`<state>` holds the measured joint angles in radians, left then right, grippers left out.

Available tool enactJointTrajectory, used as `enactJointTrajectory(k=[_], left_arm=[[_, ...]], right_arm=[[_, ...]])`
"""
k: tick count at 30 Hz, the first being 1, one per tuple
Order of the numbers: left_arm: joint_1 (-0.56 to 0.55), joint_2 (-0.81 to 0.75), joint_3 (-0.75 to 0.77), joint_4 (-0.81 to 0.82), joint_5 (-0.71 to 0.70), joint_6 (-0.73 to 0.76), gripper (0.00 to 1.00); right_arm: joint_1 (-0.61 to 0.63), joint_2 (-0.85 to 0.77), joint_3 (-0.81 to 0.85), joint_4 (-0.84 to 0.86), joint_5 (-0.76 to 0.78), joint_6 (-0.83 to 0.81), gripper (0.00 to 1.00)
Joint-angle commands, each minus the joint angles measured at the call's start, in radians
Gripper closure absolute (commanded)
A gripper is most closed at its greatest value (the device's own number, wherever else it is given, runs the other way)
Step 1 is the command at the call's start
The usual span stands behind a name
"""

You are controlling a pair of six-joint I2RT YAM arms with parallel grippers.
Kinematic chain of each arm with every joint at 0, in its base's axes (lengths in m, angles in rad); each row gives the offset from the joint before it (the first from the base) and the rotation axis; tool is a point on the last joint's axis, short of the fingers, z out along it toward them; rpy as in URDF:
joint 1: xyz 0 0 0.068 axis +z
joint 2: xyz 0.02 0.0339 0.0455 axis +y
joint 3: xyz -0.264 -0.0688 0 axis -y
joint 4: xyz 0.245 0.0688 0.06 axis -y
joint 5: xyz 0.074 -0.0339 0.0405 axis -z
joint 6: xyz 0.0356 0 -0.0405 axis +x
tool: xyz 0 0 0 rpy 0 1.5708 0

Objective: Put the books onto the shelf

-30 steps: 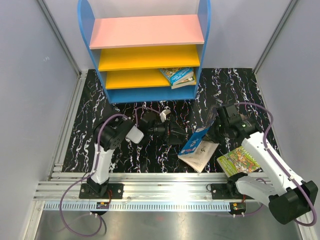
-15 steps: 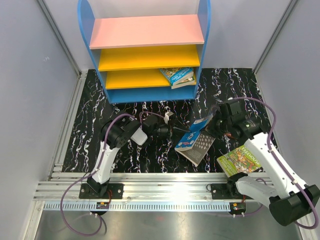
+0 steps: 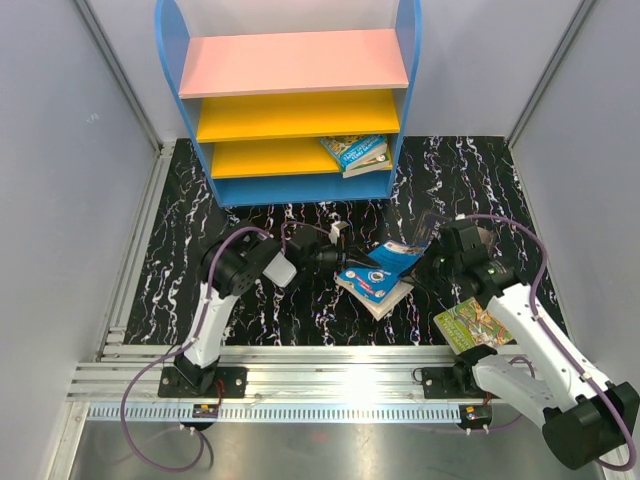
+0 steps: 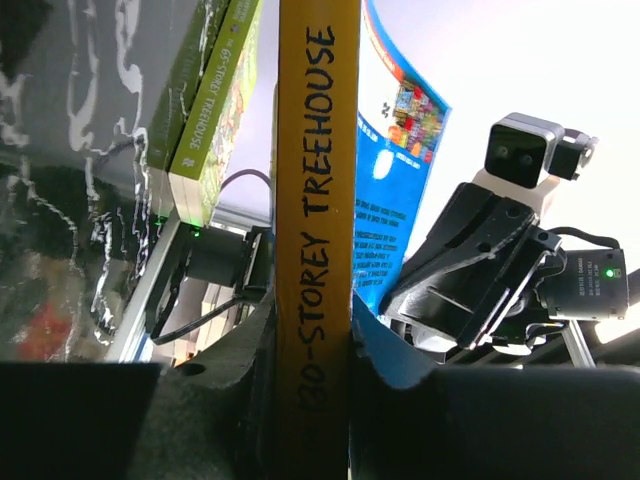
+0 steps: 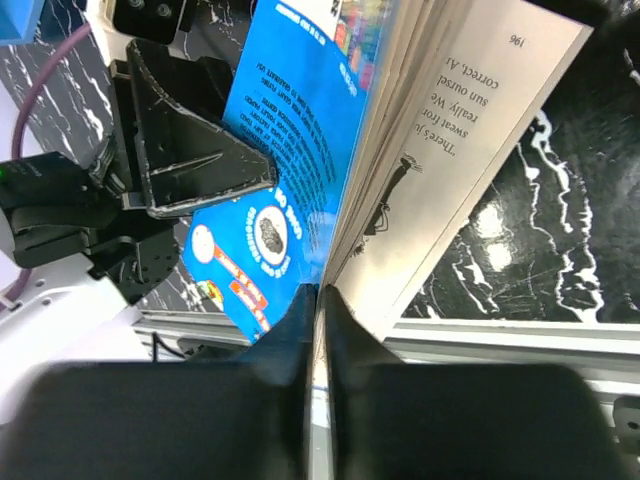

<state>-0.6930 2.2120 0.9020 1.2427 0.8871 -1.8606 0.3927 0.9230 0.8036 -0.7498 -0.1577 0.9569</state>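
Note:
A blue Treehouse book (image 3: 378,277) with a yellow spine (image 4: 315,180) is held half open above the mat between my two grippers. My left gripper (image 3: 335,262) (image 4: 312,335) is shut on its spine. From the other side, my right gripper (image 3: 425,252) (image 5: 321,300) is shut on the book's open edge, with the blue cover (image 5: 290,150) to one side of the jaws and loose pages (image 5: 470,130) to the other. A lime-green book (image 3: 470,325) (image 4: 213,95) lies flat at the right. The shelf (image 3: 295,62) stands at the back, with two books (image 3: 355,152) on its lower yellow board.
The black marbled mat (image 3: 180,220) covers the floor in front of the shelf. A metal rail (image 3: 320,360) runs along the near edge by the arm bases. Grey walls close in on both sides.
My left gripper has closed on the book's spine. The right gripper has barely moved, while the upright open book has folded towards the mat.

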Motion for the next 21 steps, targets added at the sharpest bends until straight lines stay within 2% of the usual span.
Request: enactJointTrajectory(k=[1, 4, 5, 8, 9, 11, 12, 14, 15, 16, 21], left_arm=[[-0.013, -0.11, 0.038, 0.414, -0.007, -0.026, 1.0], [0.024, -0.184, 0.031, 0.35, -0.022, 0.012, 1.0], [0.05, -0.227, 0.037, 0.3, -0.027, 0.04, 1.0], [0.107, -0.319, 0.06, 0.146, -0.027, 0.13, 1.0], [0.122, -0.362, 0.087, -0.032, -0.03, 0.24, 1.0], [0.162, -0.481, 0.133, -0.278, -0.039, 0.396, 1.0], [0.171, -0.518, 0.215, -0.595, -0.084, 0.602, 1.0], [0.188, -0.593, 0.322, -0.93, -0.189, 0.804, 1.0], [0.191, -0.604, 0.368, -1.135, -0.294, 0.927, 1.0], [0.197, -0.61, 0.421, -1.178, -0.33, 0.949, 1.0], [0.239, -0.618, 0.471, -1.319, -0.531, 0.951, 1.0]], right_arm=[[0.011, 0.0, 0.081, -0.003, 0.0, -0.01, 0.84], [0.011, -0.013, 0.14, -0.1, 0.049, -0.021, 0.33], [0.011, -0.027, 0.167, -0.146, 0.072, -0.024, 0.29], [0.011, -0.053, 0.206, -0.227, 0.096, -0.026, 0.28], [0.011, -0.078, 0.224, -0.244, 0.101, -0.024, 0.28], [0.011, -0.107, 0.238, -0.291, 0.113, -0.015, 0.27], [0.011, -0.134, 0.246, -0.308, 0.116, -0.009, 0.26], [0.011, -0.162, 0.253, -0.351, 0.125, 0.003, 0.25], [0.011, -0.188, 0.256, -0.362, 0.129, 0.005, 0.24], [0.011, -0.197, 0.259, -0.374, 0.135, 0.005, 0.24], [0.011, -0.231, 0.273, -0.444, 0.149, -0.001, 0.22]])
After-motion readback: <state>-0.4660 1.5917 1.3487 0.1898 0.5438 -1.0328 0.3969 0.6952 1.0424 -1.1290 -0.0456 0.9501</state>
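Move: The books already on the lower shelf, where I'm taking the blue book, lie about 30 cm ahead of my left hand, 2 cm right and 3 above. The shelf's right side panel is some 28 cm ahead and 9 right of that hand; A Tale of Two Cities, 14 ahead, 26 right, 8 below. From my right hand, the blue book's middle is 8 cm left, level fore and aft, 5 below; the green book 14 right, 6 back, 13 below. I keep the blue book's spine clamped in my left hand and sweep it up about 24 cm, straight up at first, then also forward to the shelf front and somewhat left. The wrist rolls the book's far side up and swings the fingers from pointing right partway forward. My right fingers open off its cover edge and pages; that hand rises, then backs off to the right. ##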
